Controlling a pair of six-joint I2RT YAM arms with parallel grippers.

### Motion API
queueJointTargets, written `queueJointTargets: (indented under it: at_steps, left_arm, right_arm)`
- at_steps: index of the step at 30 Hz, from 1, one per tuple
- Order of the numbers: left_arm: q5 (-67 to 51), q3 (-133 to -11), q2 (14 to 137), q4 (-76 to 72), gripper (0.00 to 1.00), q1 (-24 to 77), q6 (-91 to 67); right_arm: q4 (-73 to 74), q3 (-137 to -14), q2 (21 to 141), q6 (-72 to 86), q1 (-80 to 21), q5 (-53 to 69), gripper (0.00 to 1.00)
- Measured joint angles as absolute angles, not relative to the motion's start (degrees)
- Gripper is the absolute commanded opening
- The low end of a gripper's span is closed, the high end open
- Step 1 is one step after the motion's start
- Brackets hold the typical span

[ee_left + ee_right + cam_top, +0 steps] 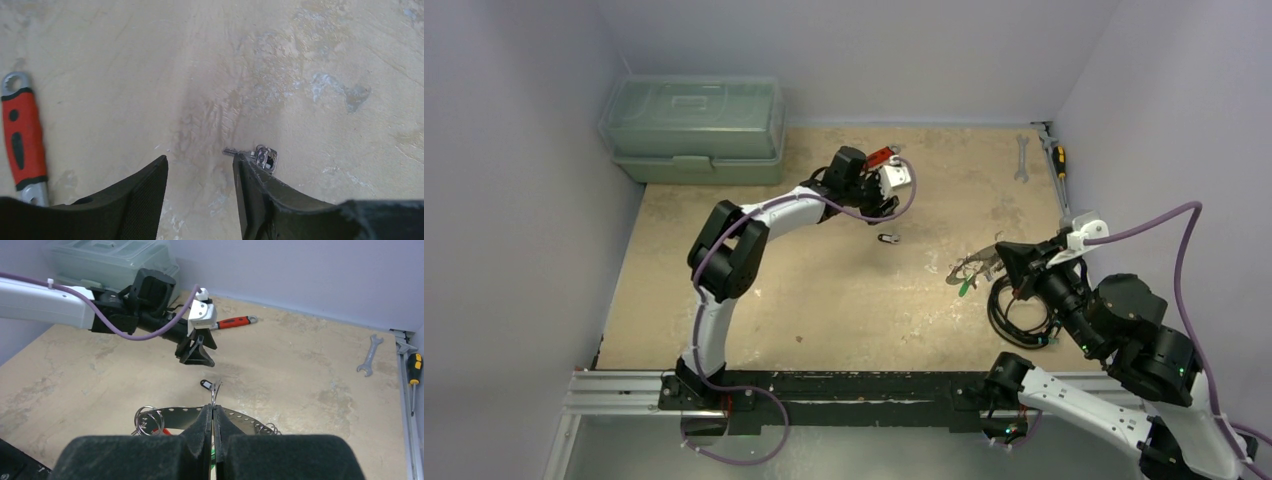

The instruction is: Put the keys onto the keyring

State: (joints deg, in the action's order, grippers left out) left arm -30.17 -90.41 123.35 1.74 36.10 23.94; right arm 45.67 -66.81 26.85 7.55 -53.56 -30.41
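Observation:
One small key with a black tag [887, 238] lies loose on the table. My left gripper [200, 159] hovers over it, open, with nothing between its fingers. The key's silver head [265, 158] shows just beyond the tip of the right-hand finger [250, 190]. In the right wrist view the same key [206, 384] lies below and in front of the left gripper [197, 352]. My right gripper [212, 409] is shut on the keyring [172, 416], a silvery loop with small rings and red and green tags hanging from it. The keyring [969, 272] is held high above the table at the right gripper [996, 258].
A red-handled wrench [882, 156] lies behind the left gripper, also at the left edge of the left wrist view [20, 140]. A green toolbox [694, 125] stands at the back left. A spanner [1022, 158] and a screwdriver [1057, 160] lie at the back right. A black cable coil [1019, 310] sits by the right arm.

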Motion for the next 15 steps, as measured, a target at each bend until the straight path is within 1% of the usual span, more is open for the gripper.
queueJointTargets:
  at_steps: [4, 7, 10, 15]
  left_arm:
    - [-27.59, -87.02, 119.61, 0.38, 0.45, 36.12, 20.14]
    - [-27.16, -81.34, 116.22, -0.95, 0.48, 37.3, 20.99]
    - [-26.87, -76.4, 113.95, -0.62, 0.48, 40.03, 23.75]
    - [-26.57, -75.99, 114.61, 0.54, 0.48, 43.59, 24.16]
  right_arm:
    - [45.39, -66.32, 26.85, 7.53, -53.56, -30.44, 0.0]
    - [45.32, -65.98, 26.85, 7.51, -53.56, -30.44, 0.0]
    - [45.12, -65.76, 26.85, 7.46, -53.56, -30.41, 0.0]
    - [44.62, -65.14, 26.85, 7.46, -53.56, -30.39, 0.0]
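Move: The loose key with the black tag lies on the table about 5 cm back from the left hand, some 2 cm to its right and 7 cm below it. The red-handled wrench lies about 12 cm ahead of that hand and 5 cm to its left, on the table too. From the right hand, which holds the keyring, the key is roughly 20 cm ahead, 18 cm to the left and 35 cm below. Fingers still about half open and pointing right and down, the left hand first rises about 1 cm, then swings quickly back towards its base, away from the wrench, and sinks as it goes. It ends about 9 cm farther back and some 2 cm lower, having passed above the key to the near side of it, while the wrist tilts only slightly and the empty fingers neither close nor reach down to the table. ##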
